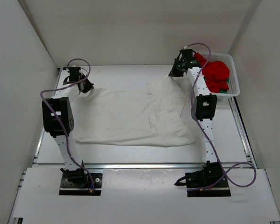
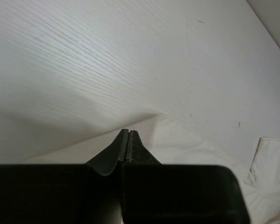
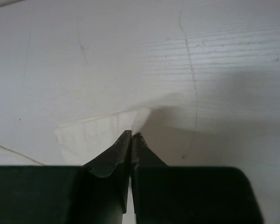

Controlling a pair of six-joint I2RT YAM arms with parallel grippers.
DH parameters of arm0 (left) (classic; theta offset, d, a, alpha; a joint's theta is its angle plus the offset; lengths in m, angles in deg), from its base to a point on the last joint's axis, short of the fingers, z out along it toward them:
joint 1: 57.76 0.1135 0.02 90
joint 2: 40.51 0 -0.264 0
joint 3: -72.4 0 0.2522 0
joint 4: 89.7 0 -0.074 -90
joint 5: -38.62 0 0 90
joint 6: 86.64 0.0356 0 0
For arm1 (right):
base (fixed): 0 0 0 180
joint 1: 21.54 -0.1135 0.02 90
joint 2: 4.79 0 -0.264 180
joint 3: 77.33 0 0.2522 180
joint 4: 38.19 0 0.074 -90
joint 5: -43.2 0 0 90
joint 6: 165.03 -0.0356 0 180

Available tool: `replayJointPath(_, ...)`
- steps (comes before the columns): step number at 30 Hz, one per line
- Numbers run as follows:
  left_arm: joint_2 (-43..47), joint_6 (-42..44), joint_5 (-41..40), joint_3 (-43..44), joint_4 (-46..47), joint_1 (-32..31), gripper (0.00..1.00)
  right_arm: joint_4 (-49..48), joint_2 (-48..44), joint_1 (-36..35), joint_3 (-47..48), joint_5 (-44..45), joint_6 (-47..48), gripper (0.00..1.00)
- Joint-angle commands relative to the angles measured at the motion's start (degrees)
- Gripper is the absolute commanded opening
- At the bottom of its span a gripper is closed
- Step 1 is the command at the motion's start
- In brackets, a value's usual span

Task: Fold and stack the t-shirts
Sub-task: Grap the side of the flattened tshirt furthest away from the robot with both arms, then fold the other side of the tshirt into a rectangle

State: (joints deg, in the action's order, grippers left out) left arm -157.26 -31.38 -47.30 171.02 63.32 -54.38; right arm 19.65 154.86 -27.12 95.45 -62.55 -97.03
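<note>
The white t-shirt (image 1: 130,116) lies spread across the middle of the table. My left gripper (image 1: 87,87) is shut on its far left corner, and the cloth (image 2: 186,144) shows around the closed fingertips (image 2: 128,132). My right gripper (image 1: 173,73) is shut on its far right corner, with white cloth (image 3: 97,133) pinched at the fingertips (image 3: 132,134). The red t-shirt (image 1: 216,74) is bunched in the white basket (image 1: 234,84) at the far right. A bit of the green t-shirt (image 1: 227,83) shows under the red one.
White walls enclose the table on the left, back and right. The basket stands right beside my right arm's upper links (image 1: 203,105). Purple cables (image 1: 233,170) loop from both arm bases at the near edge.
</note>
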Motion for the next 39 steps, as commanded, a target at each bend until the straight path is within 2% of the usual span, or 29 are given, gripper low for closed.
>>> replayJointPath(1,8.6,-1.9,1.9,-2.2,3.5,2.9,0.0,9.3,-5.0,-0.7,2.3,-2.8,3.8,0.0)
replayJointPath(4,10.2,-2.3,3.2,-5.1,4.3,4.5,0.0,14.8,-7.4,-2.0,2.6,-5.8,5.0,0.0)
replayJointPath(8,12.1,-2.7,5.6,-9.3,6.1,6.8,0.0,21.8,-12.9,-4.7,1.4,1.2,7.4,0.0)
replayJointPath(12,13.3,-3.1,6.0,-11.7,7.5,6.6,0.0,21.8,-22.4,-5.6,-6.1,4.5,8.1,0.0)
replayJointPath(14,13.4,-3.1,6.4,-11.9,7.7,6.5,0.0,20.7,-27.3,-6.9,-14.4,6.2,8.9,0.0)
replayJointPath(15,13.5,-3.1,6.6,-11.8,7.2,6.5,0.0,18.8,-30.8,-8.1,-17.3,8.0,9.3,0.0)
replayJointPath(17,12.9,-3.7,8.0,-11.3,7.4,6.9,0.0,14.9,-35.6,-9.6,-29.1,9.1,9.8,0.0)
replayJointPath(18,13.0,-3.8,8.7,-10.9,7.6,7.3,0.0,13.9,-37.8,-9.4,-31.4,10.1,9.8,0.0)
replayJointPath(30,19.5,-3.1,7.3,-18.1,7.9,8.8,0.0,-7.0,-62.9,-6.7,-74.3,7.9,5.7,0.0)
replayJointPath(39,28.1,-2.9,8.1,-25.7,7.2,12.8,0.0,-15.7,-77.6,-4.5,-93.2,6.3,3.5,0.01)
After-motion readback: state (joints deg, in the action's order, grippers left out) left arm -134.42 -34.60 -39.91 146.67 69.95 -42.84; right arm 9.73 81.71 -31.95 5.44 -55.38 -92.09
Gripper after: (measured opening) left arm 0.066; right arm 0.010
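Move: Both hands already hold the t-shirt's far corners, a few centimetres above the table. From the left hand, the shirt's near left corner lies about 40 cm back and 3 cm to the left, some 4 cm below. From the right hand, the near right corner is roughly 50 cm back, 7 cm to the right and 4 cm below; the basket of red shirts stands about 27 cm to its right and 2 cm back, and the table's far edge is 9 cm straight ahead. Back towards the near edge of the t-shirt, the right hand sweeps its pinched corner some 28 cm, arching up over the cloth, dipping, then lifting slightly again while its early drift left turns to the right. The left keeps its corner pinched too, first rising and moving left, sinking a little, then drawing back and farther left, about 8 cm back in all. ##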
